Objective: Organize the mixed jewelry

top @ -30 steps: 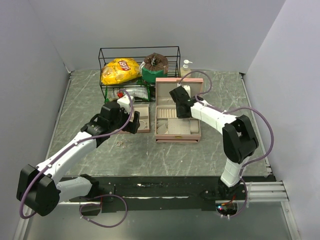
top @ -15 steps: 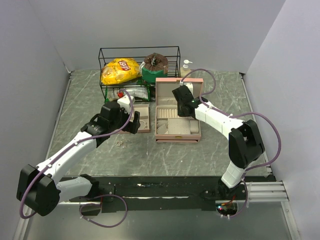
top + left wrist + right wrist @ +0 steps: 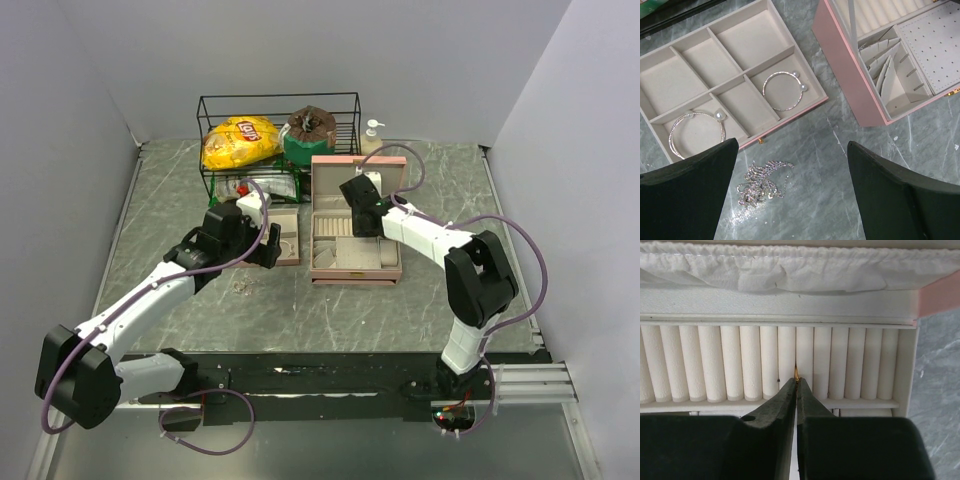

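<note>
My right gripper (image 3: 796, 381) is shut on a tiny gold piece (image 3: 796, 372) of the mixed jewelry, and only its tip shows past the fingertips. It is held against the slot between two white ring rolls (image 3: 770, 362) in the pink box (image 3: 355, 262). My left gripper (image 3: 792, 150) hangs open above a tangled silver chain (image 3: 761, 180) lying on the table. That chain sits just in front of the beige tray (image 3: 732, 80). Two silver hoops with pearls lie in the tray, one hoop (image 3: 785, 91) at its near right and the other hoop (image 3: 696, 139) at its near left.
A black wire rack (image 3: 280, 100) at the back holds a yellow chip bag (image 3: 240, 140) and a green container (image 3: 310, 138). A soap bottle (image 3: 373, 135) stands beside it. The box lid (image 3: 345, 175) stands upright behind my right gripper (image 3: 358, 222). Grey walls close in both sides.
The right gripper's jaws have closed on the gold piece. Its wrist swung slightly right, then came back over the ring rolls. The left arm has barely moved.
</note>
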Motion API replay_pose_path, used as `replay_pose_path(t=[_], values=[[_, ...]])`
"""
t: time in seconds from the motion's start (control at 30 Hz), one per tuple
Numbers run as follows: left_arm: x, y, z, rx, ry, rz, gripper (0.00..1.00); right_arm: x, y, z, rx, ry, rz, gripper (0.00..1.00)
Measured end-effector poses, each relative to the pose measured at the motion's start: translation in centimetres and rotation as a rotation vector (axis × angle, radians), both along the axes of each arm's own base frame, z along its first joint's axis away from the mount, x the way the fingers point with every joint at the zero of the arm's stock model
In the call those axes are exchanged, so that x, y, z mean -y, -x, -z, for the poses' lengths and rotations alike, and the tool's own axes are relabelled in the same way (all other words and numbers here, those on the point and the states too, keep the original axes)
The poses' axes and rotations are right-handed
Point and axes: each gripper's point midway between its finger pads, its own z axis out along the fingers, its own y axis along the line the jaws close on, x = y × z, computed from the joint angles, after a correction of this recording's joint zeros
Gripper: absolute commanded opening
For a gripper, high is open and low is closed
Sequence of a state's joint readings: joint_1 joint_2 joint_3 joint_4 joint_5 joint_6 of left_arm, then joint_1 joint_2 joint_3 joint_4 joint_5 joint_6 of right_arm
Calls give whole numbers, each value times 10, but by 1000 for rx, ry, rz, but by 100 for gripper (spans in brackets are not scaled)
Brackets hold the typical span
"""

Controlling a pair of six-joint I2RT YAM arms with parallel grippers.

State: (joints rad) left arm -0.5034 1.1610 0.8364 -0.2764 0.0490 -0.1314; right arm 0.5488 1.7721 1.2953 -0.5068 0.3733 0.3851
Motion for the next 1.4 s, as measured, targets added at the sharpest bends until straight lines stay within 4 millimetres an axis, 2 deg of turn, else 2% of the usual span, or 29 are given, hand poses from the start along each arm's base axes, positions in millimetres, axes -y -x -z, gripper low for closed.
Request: replay_pose_path(t=[0.17, 0.37, 0.43, 0.6, 0.67, 0.77, 0.9, 0.93, 1.17, 1.27, 1.4], values=[[0, 0, 1, -1, -1, 0, 96, 0, -1, 1, 1, 1, 1, 13], [0, 0, 1, -2, -1, -1, 96, 0, -1, -5, 14, -3, 1, 30], [0, 0, 1, -2, -1, -1, 96, 2, 1, -16, 40, -14, 1, 35], [0, 0, 1, -1, -1, -1, 96, 16, 19, -59, 149, -76, 20, 43], [0, 0, 1, -1, -1, -1, 96, 23, 27, -69, 183, -103, 43, 44], [0, 0, 1, -1, -1, -1, 96, 39, 38, -55, 165, -121, 91, 45], [0, 0, 1, -1, -1, -1, 96, 60, 60, -6, 49, -143, 158, 46], [0, 0, 1, -1, -1, -1, 96, 61, 62, -1, 42, -155, 165, 46], [0, 0, 1, -2, 0, 0, 96, 61, 64, -5, 69, -202, 187, 46], [0, 0, 0, -2, 0, 0, 96, 62, 72, -9, 83, -227, 179, 47], [-1, -1, 0, 1, -2, -4, 96, 65, 82, -29, 132, -261, 165, 52]])
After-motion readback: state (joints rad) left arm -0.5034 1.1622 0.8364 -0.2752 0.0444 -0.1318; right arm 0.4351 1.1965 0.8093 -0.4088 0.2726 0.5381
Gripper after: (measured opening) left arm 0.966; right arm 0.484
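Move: The right fingertips are shut on a gold ring right beneath them, between the white rolls of the jewelry box. The beige cushion in the box's end compartment lies about 5 cm back and 6 cm to the right, a touch lower; the dotted panel lies some 5 cm straight back. From the left hand the gold ring is about 19 cm to the right, 3 cm ahead and roughly 7 cm below. Right fingers lift off the gold ring, half opening, and arc some 10 cm back-right towards the cushion. ##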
